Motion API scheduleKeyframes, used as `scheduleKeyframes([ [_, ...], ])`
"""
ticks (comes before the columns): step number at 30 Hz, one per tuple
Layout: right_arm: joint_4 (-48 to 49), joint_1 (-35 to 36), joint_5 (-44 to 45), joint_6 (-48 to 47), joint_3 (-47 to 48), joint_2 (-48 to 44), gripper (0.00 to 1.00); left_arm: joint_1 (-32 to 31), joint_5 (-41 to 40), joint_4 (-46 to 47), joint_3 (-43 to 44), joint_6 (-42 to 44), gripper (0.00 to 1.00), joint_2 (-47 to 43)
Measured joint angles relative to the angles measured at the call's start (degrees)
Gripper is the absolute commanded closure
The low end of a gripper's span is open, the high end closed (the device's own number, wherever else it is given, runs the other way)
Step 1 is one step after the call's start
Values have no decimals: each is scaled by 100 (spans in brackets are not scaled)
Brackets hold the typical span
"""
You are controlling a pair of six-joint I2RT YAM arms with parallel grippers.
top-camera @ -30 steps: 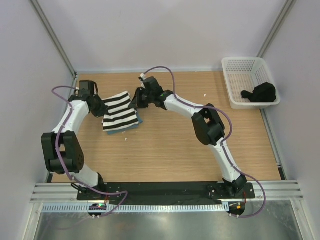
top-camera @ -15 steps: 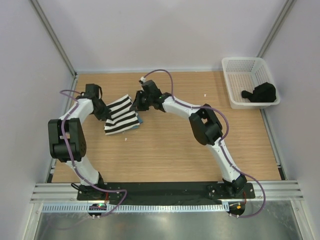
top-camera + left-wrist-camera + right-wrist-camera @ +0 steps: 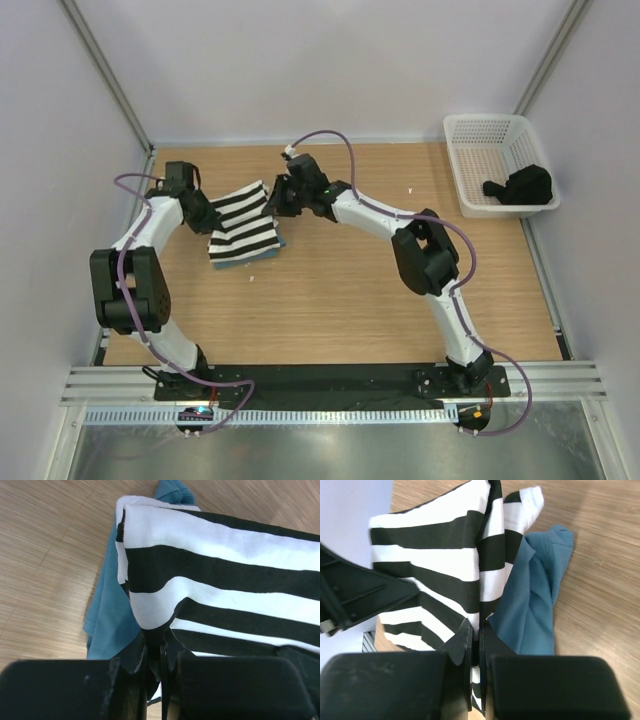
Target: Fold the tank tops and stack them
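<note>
The black-and-white striped tank top [image 3: 242, 225] lies folded on top of the teal-blue tank top [image 3: 278, 241] at the table's back left. My left gripper [image 3: 208, 218] is shut on the striped top's left edge [image 3: 150, 600], with teal cloth [image 3: 107, 615] showing beneath. My right gripper [image 3: 272, 203] is shut on the striped top's right edge [image 3: 485, 575], and the teal tank top [image 3: 532, 610] bunches just beside it. Part of the striped cloth is lifted between the two grippers.
A white mesh basket [image 3: 470, 185] at the back right corner holds a black garment [image 3: 520, 186]. A small white scrap [image 3: 252, 276] lies just in front of the stack. Grey walls close in the table at left, back and right.
The left arm's elbow swung in and back out while its gripper stayed on the striped top's left edge. The right gripper kept its hold. The cloth shifted only slightly.
</note>
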Motion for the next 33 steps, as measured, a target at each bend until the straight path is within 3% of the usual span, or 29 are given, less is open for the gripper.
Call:
scheduleKeyframes([
  [13, 44, 26, 22, 2, -157, -236, 98, -13, 81, -57, 79, 9, 92, 98],
  [18, 63, 26, 59, 7, -162, 44, 95, -11, 44, -92, 188, 50, 79, 461],
  [19, 63, 24, 85, 7, -179, 87, 89, -11, 37, -87, 192, 52, 77, 535],
  [21, 44, 20, 114, 13, -208, 136, 77, -11, -33, -133, 192, 61, 61, 603],
  [22, 37, 17, 129, 13, -210, 151, 66, -11, -105, -155, 192, 79, 53, 601],
  [25, 37, 4, 208, -4, -210, 151, 51, 7, -433, -245, 201, 105, 32, 516],
  [30, -33, -46, 387, -72, -210, 131, 47, 28, -938, -507, 251, 131, 32, 177],
  [33, -136, -59, 481, -188, -229, 28, 55, 22, -1093, -623, 275, 133, 34, -323],
])
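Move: Both hands hold the folded striped tank top just above the folded blue one, the left at its left edge, the right at its right edge towards the far end. From the left hand the blue tank top's middle lies about 8 cm right, 1 cm back and 4 below, the striped one's 7 cm right, 1 cm back and 2 below. From the right hand the blue one's middle is some 5 cm left, 4 cm back and 5 below, the striped one's 6 cm left, 4 cm back and 3 below. Still pinching the striped tank top at both edges, the hands lay it down on the blue one and let go: the right first lifts 2–3 cm, then sinks over 5 cm; the left sinks some 3 cm. The left opens wide, moves left off the edge and rises about 5 cm, rolling slightly; the right opens about halfway and eases 2 cm right, staying low. ##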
